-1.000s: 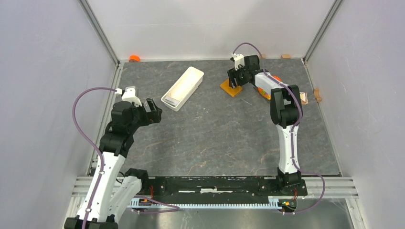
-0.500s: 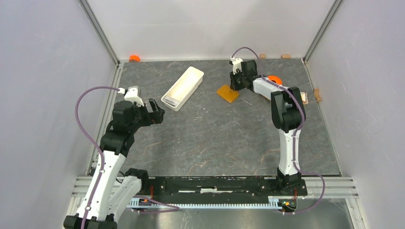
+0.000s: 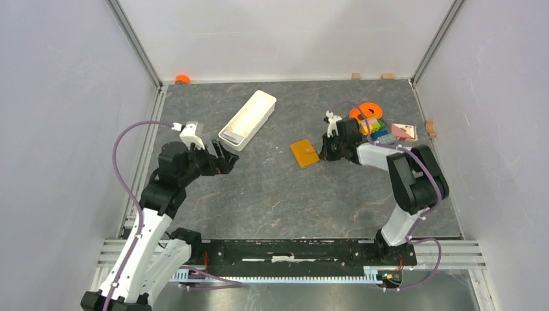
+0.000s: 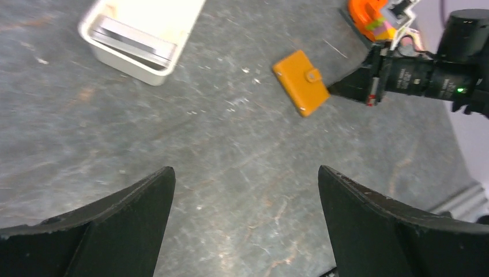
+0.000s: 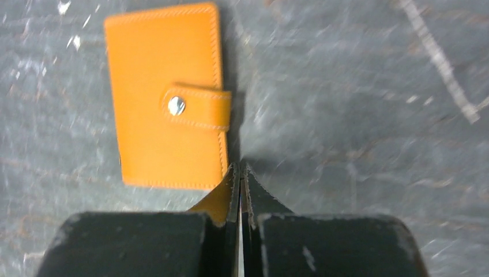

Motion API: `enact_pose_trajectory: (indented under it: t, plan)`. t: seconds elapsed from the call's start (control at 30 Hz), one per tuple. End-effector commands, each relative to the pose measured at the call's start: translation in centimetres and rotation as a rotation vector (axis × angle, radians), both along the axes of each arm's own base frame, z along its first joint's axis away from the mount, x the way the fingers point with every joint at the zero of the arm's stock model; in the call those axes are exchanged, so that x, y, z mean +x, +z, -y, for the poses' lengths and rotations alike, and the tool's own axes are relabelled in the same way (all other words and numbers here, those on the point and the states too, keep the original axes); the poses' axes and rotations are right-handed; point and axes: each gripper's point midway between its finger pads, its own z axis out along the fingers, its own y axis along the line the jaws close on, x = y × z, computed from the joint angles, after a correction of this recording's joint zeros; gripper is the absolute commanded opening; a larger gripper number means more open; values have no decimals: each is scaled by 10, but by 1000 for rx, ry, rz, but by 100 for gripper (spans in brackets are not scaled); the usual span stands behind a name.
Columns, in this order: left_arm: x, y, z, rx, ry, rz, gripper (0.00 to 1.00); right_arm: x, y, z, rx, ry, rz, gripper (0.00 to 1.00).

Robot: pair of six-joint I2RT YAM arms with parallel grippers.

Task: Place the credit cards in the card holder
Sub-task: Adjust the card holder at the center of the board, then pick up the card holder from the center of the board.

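The orange card holder lies flat and snapped shut on the grey table, right of centre. My right gripper rests low on the table, its shut tips against the holder's right edge. In the right wrist view the jaws are pressed together with nothing between them, right beside the corner of the card holder. My left gripper hovers open at the left, well apart from the card holder. A thin grey stack, possibly the credit cards, lies in one end of the white tray.
A long white tray lies at the back left. Behind the right arm sit an orange ring with coloured blocks and a pink flat piece. A small orange object is in the far left corner.
The right gripper has closed and swung from the back of the table toward the middle, and the card holder has moved nearer with it. The left arm has reached a little to the right.
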Motion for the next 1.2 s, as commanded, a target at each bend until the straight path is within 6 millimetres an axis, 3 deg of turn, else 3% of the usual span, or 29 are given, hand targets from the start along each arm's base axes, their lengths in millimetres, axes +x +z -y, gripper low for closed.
enact_pose_trajectory:
  t: [0.0,0.23,0.4,0.73,0.87,1.17]
  plan:
    - [-16,-2,38,-203,-85,-19,100,-27,9,-12,67,39,41,0]
    - [-26,-31,74,-283,-129,-88,100,-55,6,-32,129,114,19,1]
    - [-21,-44,101,-309,-161,-107,100,-53,23,-27,166,24,61,25]
    - [30,-81,164,-281,-248,-208,93,-49,28,-23,283,-11,41,35]
    - [50,-99,186,-259,-286,-258,82,-48,25,-25,315,-8,27,39]
    - [79,-146,216,-224,-315,-369,70,-46,13,-35,390,-13,-31,41]
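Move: The card holder's middle lies about 6 cm left of the right hand and 2 cm ahead, a centimetre or so lower; the shut fingertips are at its near right corner. The white bin is some 26 cm left and 14 cm ahead, the orange ring about 18 cm right and 18 cm ahead. From the left hand, the holder lies about 12 cm ahead, 23 cm right and 21 cm below, and the bin 24 cm ahead, 3 cm right and 20 cm below. With shut fingertips at the card holder's near right corner, the right hand draws back about 6 cm, drifting left and nudging that corner left, then opens its fingers partway and rolls some 20 degrees, left side rising, staying by the corner. The left hand swings about 20 cm right and 15 cm down, first slightly back, then forward, to just short of the holder's left edge, tipping down and partly closing on nothing. ##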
